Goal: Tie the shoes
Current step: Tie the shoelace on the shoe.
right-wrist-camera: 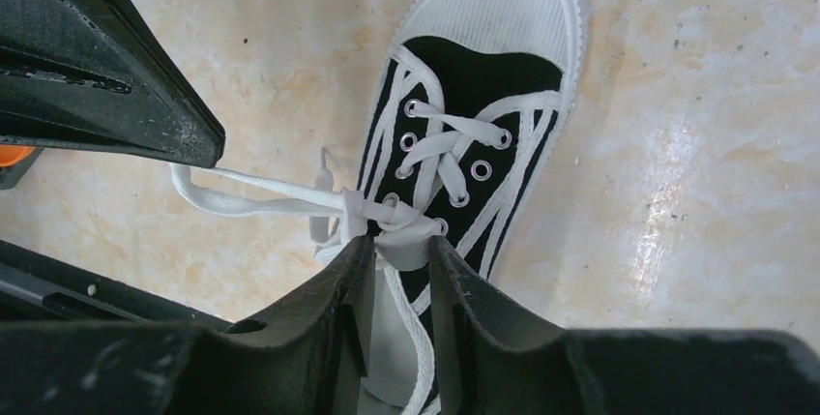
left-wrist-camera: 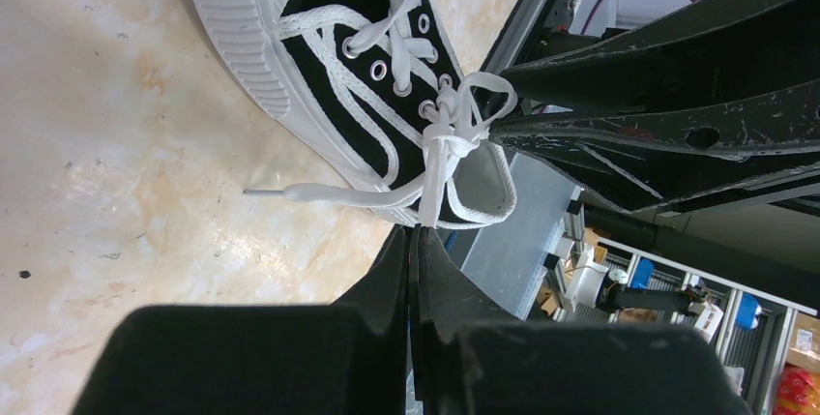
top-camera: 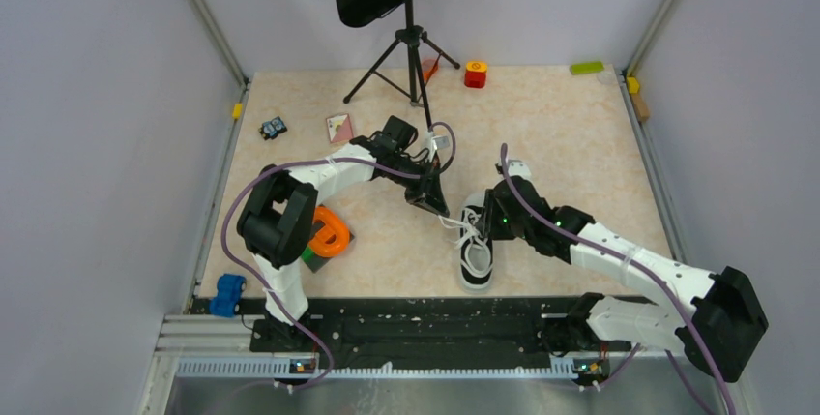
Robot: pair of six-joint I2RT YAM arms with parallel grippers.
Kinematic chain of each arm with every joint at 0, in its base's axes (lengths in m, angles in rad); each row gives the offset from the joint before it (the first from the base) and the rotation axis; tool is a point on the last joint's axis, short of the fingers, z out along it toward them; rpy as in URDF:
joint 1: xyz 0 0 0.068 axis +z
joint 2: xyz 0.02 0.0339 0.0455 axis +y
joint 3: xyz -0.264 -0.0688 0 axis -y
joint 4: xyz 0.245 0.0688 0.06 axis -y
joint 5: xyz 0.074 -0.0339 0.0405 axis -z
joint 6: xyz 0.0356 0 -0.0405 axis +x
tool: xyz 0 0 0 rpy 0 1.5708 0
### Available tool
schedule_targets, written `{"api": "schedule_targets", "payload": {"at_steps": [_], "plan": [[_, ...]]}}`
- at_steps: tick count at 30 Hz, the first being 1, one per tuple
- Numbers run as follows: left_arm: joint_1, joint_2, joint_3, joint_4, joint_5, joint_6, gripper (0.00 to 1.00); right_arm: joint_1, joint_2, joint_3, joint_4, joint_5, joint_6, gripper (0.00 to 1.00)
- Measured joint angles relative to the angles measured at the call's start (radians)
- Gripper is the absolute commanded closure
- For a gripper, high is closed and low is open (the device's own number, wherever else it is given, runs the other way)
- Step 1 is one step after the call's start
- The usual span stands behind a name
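The shoe (top-camera: 475, 258) is a black canvas sneaker with a white toe cap, lying mid-table with its toe toward the back; it also shows in both wrist views (left-wrist-camera: 329, 57) (right-wrist-camera: 483, 76). My left gripper (top-camera: 437, 207) (left-wrist-camera: 418, 233) is shut on a white lace (left-wrist-camera: 432, 168) that runs taut from the knot at the top eyelets. My right gripper (top-camera: 486, 223) (right-wrist-camera: 401, 246) stands over the tongue. Its jaws are a little apart around a lace loop (right-wrist-camera: 411, 241) at the knot. A second lace strand (right-wrist-camera: 251, 204) stretches left toward the left gripper's fingers (right-wrist-camera: 97, 67).
A music stand's tripod (top-camera: 411, 47) stands at the back. An orange object (top-camera: 329, 233) lies left of the shoe and a blue toy (top-camera: 228, 294) by the near-left corner. A card (top-camera: 339, 128), a small toy car (top-camera: 274, 128) and coloured blocks (top-camera: 475, 74) lie farther back.
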Motion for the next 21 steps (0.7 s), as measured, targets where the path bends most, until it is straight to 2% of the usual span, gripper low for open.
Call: {"api": "schedule_targets", "payload": {"at_steps": [5, 7, 9, 21], "plan": [[0.0, 0.0, 0.0, 0.0, 0.0, 0.0, 1.0, 0.0, -0.003, 0.0, 0.0, 0.0, 0.001, 0.82], [0.0, 0.0, 0.0, 0.0, 0.0, 0.0, 1.0, 0.0, -0.005, 0.0, 0.0, 0.0, 0.002, 0.89], [0.0, 0.0, 0.0, 0.0, 0.0, 0.0, 1.0, 0.0, -0.005, 0.0, 0.0, 0.0, 0.003, 1.0], [0.0, 0.0, -0.027, -0.009, -0.013, 0.012, 1.0, -0.002, -0.065, -0.055, 0.013, 0.005, 0.046, 1.0]]}}
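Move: The right fingers, part open, straddle the right lace loop, its middle about 1 cm ahead, 1 cm left and 1 cm below the right hand. From the right hand, the knot lies some 3 cm left and 2 cm down, level fore and aft, while the shoe's toe cap is about 8 cm ahead, 2 cm left and 6 cm down. For the left hand, which already grips the other loop, the knot is roughly 8 cm right, 3 cm back and 3 cm down. Staying almost in place at first, the right hand closes its fingers from about a third open to shut, pinching the right loop beside the knot, then eases about 1 cm back and to the right, away from the knot. The left hand keeps its pinch on its own loop and late on starts about 1 cm down, drifting left and slightly back. ##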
